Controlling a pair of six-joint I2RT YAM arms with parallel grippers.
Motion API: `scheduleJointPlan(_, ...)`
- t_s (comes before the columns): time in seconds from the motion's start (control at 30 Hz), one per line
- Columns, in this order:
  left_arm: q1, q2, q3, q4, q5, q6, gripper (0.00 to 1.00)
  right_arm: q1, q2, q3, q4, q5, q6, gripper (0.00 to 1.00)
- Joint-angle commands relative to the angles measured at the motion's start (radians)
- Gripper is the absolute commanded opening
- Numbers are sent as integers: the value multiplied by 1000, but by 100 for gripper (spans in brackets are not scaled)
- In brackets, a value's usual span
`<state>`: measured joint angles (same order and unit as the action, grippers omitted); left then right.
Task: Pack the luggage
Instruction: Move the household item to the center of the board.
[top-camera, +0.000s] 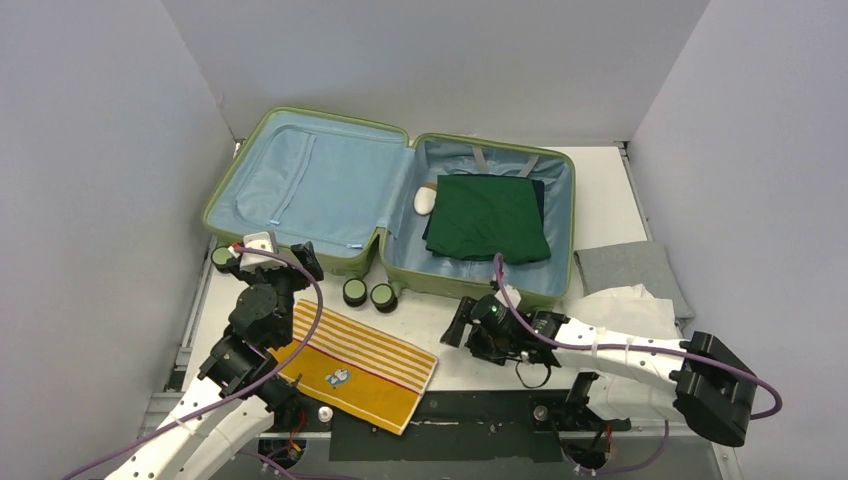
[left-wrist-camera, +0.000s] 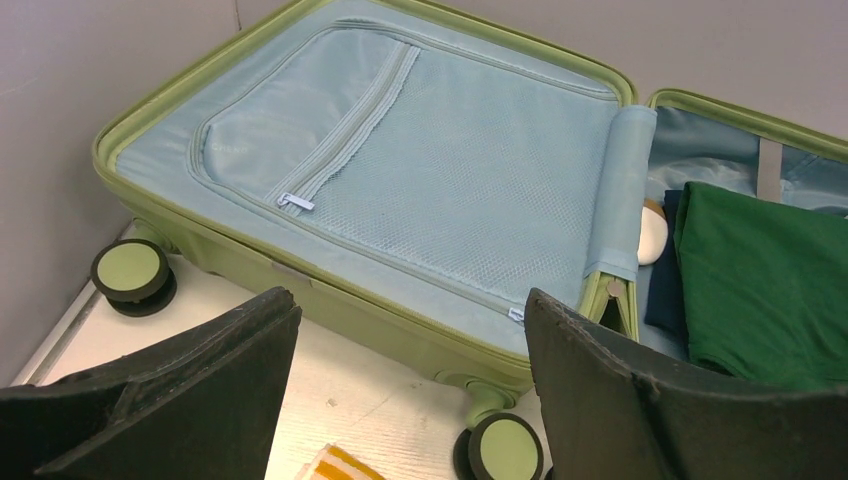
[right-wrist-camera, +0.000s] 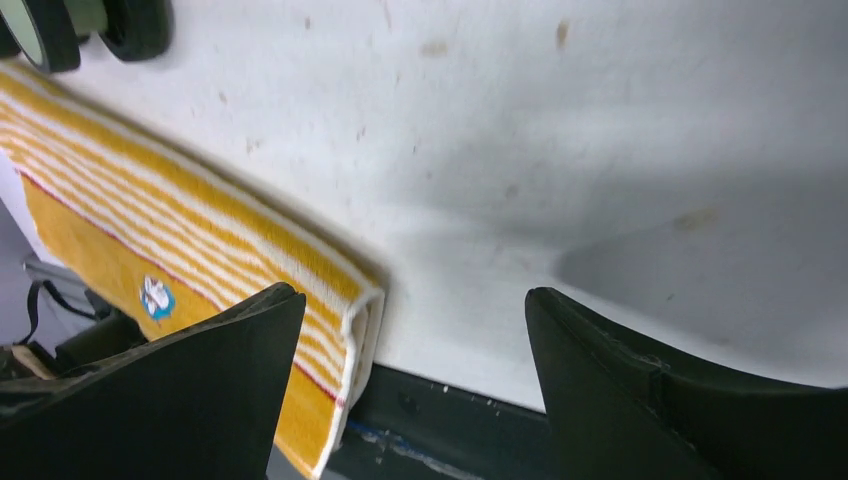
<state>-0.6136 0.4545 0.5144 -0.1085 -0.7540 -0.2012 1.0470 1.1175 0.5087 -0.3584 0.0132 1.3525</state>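
The luggage (top-camera: 310, 180) lies open on the table, light green with pale blue lining. Its left half (left-wrist-camera: 400, 170) shows only a zipped mesh pocket. The right half holds a folded dark green garment (top-camera: 488, 215) (left-wrist-camera: 765, 280) on a navy one (left-wrist-camera: 665, 290), with a small white object (top-camera: 425, 200) (left-wrist-camera: 652, 235) beside them. My left gripper (top-camera: 290, 262) (left-wrist-camera: 410, 305) hovers open and empty at the left half's near edge. My right gripper (top-camera: 458, 325) (right-wrist-camera: 415, 295) is open and empty, low over the table by the right corner of a yellow striped towel (top-camera: 355, 365) (right-wrist-camera: 180, 250).
A folded grey cloth (top-camera: 630, 268) and a crumpled white cloth (top-camera: 630, 310) lie right of the luggage. Black wheels with green hubs (top-camera: 355, 292) (left-wrist-camera: 130, 270) (right-wrist-camera: 45, 30) stick out at its near side. The towel overhangs the table's dark front edge (right-wrist-camera: 480, 430). White walls enclose the table.
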Motion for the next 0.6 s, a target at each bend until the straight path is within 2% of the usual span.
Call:
scheduleJointPlan(0.0,2,-6,21,21,7,-6,80,-72,2,71,26,38,-159,83)
scheduleJointPlan(0.1,2,-11,21,21,6,-6,80,-25,-29,109,-18,13,-143,83)
scheduleJointPlan(0.23,2,-22,18,23,2,-10,80,223,-79,109,-62,130,22,84)
scheduleJointPlan(0.33,2,-19,19,22,4,-12,80,334,-12,83,2,152,111,84)
scheduleJointPlan(0.57,-4,-17,21,15,-1,-12,80,354,184,77,168,105,147,85)
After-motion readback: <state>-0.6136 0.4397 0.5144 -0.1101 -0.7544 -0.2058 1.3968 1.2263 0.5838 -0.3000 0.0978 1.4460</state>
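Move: The yellow striped towel's near-right end lies some 8 cm back and 8 cm to the left of my right hand, about 6 cm below it. The green-capped wheel pair's right wheel stands roughly 10 cm ahead and 16 cm left of that hand. The case half with the folded green cloth is about 26 cm straight ahead. From my left hand, the towel end is some 23 cm back, 21 cm right and far below. With my right hand I briefly finish the forward push of about 2 cm, then swing up and back away from the suitcase, some 9 cm back and 5 cm left, towards the towel's right end. The hand rises about 4 cm on the way, then sinks over the towel edge, turning some 15 degrees counter-clockwise with fingers still open. ##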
